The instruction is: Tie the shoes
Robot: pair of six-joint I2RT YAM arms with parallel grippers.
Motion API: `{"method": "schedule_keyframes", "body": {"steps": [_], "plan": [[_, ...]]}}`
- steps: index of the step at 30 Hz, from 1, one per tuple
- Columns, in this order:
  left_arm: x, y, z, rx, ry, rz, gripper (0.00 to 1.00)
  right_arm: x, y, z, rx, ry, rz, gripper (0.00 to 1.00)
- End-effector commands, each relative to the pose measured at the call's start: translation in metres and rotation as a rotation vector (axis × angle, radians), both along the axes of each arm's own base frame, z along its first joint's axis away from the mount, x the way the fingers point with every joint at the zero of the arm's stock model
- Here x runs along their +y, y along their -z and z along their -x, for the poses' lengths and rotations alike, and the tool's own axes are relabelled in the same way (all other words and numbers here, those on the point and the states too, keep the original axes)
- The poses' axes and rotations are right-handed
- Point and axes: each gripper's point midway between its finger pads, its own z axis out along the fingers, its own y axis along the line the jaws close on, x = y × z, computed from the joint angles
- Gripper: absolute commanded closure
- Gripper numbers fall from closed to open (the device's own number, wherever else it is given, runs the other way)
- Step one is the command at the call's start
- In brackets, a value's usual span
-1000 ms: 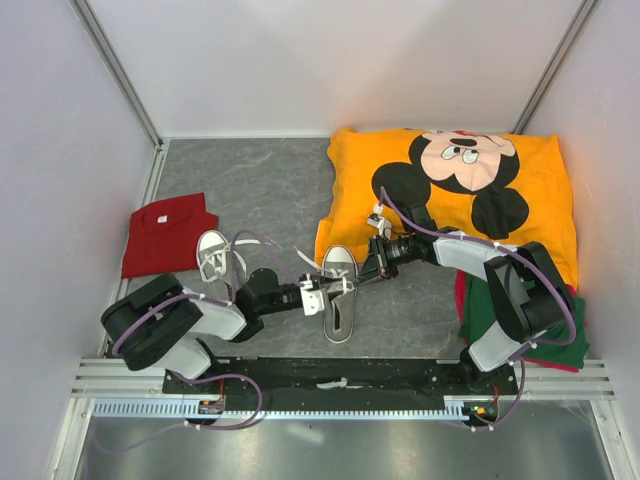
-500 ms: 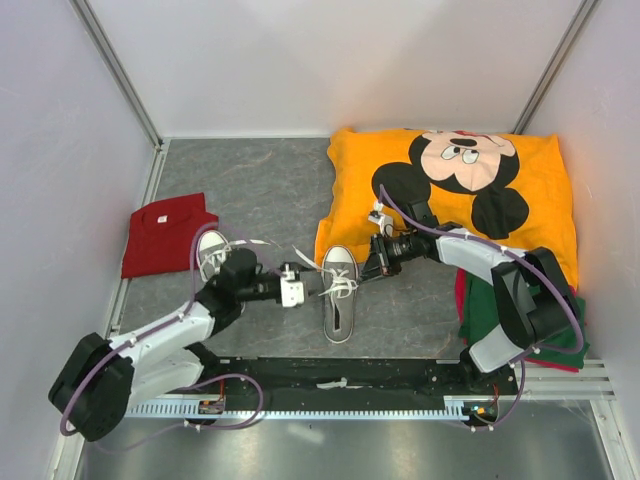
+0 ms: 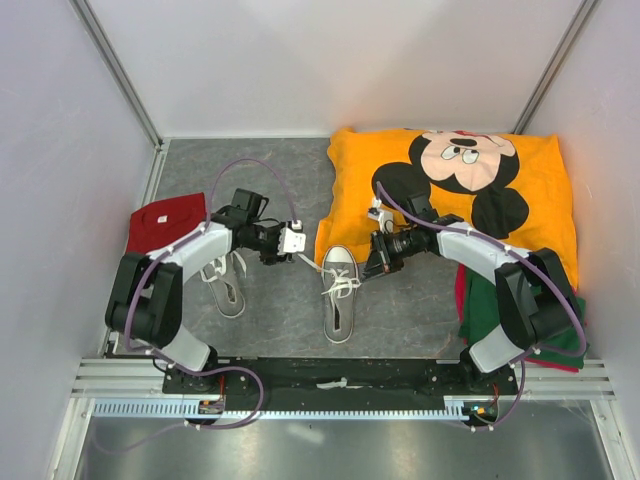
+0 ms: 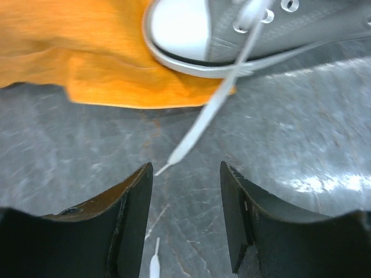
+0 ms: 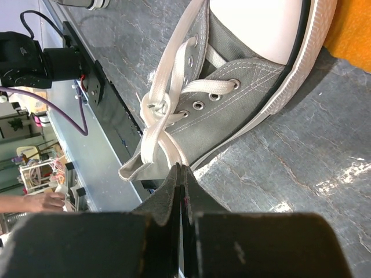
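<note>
Two grey shoes with white toe caps lie on the grey floor. One shoe [image 3: 338, 300] is in the middle, its toe [image 4: 179, 26] against the orange pillow. The other shoe [image 3: 226, 292] lies to the left, partly under my left arm. My left gripper [image 3: 300, 248] [image 4: 185, 168] is open and empty, just left of the middle shoe. A loose white lace [image 4: 200, 124] trails from that shoe to the floor left of its toe. My right gripper [image 3: 368, 272] [image 5: 181, 169] is shut on the other lace [image 5: 168, 147], right beside the shoe's crossed lace knot [image 5: 155, 110].
A big orange Mickey pillow [image 3: 450, 190] fills the back right. A folded red shirt [image 3: 165, 228] lies at the left wall. Green and red clothes [image 3: 505, 305] are piled at the right. White walls enclose the floor; a metal rail [image 3: 330, 385] runs along the near edge.
My left gripper has opened and swung away from the middle shoe's side, back and to the left. The lace now lies loose on the floor. The right arm has barely moved.
</note>
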Motion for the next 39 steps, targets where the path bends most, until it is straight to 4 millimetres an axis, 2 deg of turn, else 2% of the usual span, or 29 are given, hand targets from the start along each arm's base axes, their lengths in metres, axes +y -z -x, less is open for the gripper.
{"method": "schedule_keyframes", "body": {"steps": [1,5,10,18,19,21,22,23,25,26,31,39], "plan": [[-0.005,0.012,0.020,0.074,0.194,-0.061,0.43,0.004,-0.014,-0.009,-0.071,-0.032,0.000,1.00],[-0.018,0.020,0.024,0.134,0.245,-0.076,0.42,0.006,-0.015,-0.009,-0.081,-0.043,0.007,1.00],[-0.035,0.035,0.016,0.122,0.239,-0.126,0.43,0.006,-0.016,-0.011,-0.088,-0.044,0.020,1.00],[-0.039,0.065,0.003,0.084,0.215,-0.228,0.49,0.005,-0.016,-0.010,-0.110,-0.057,0.047,1.00],[-0.037,0.069,0.001,0.078,0.211,-0.255,0.50,0.005,-0.018,-0.012,-0.121,-0.057,0.051,1.00],[-0.034,0.072,0.001,0.077,0.218,-0.276,0.60,0.003,-0.017,-0.013,-0.128,-0.057,0.066,1.00],[-0.031,0.073,0.001,0.075,0.220,-0.295,0.67,0.002,-0.018,-0.014,-0.138,-0.062,0.071,1.00],[-0.025,0.075,0.005,0.093,0.219,-0.308,0.81,0.001,-0.018,-0.013,-0.140,-0.062,0.079,1.00],[-0.017,0.072,0.007,0.095,0.221,-0.314,0.90,-0.001,-0.019,-0.015,-0.155,-0.061,0.091,1.00],[-0.010,0.074,0.015,0.119,0.228,-0.327,0.96,-0.002,-0.019,-0.015,-0.161,-0.065,0.100,1.00],[0.012,0.051,0.026,0.147,0.192,-0.302,0.99,-0.013,-0.014,-0.018,-0.202,-0.057,0.167,1.00],[0.046,0.024,0.057,0.161,0.158,-0.274,0.98,-0.027,-0.011,-0.026,-0.276,-0.048,0.259,1.00]]}}
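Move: The white lace end lies about 7 cm below the left hand, some 4 cm to its right and 2 cm back. The knot is roughly 8 cm back, 11 cm right and 3 cm below this hand, the shoe's toe cap level with it and 11 cm right, 5 cm below. From the right hand, the lace end is about 4 cm ahead, 13 cm left and 8 cm below. Left hand sinks about 6 cm rightward onto the lace end, pinches it, then draws left about 7 cm, rising slightly. ##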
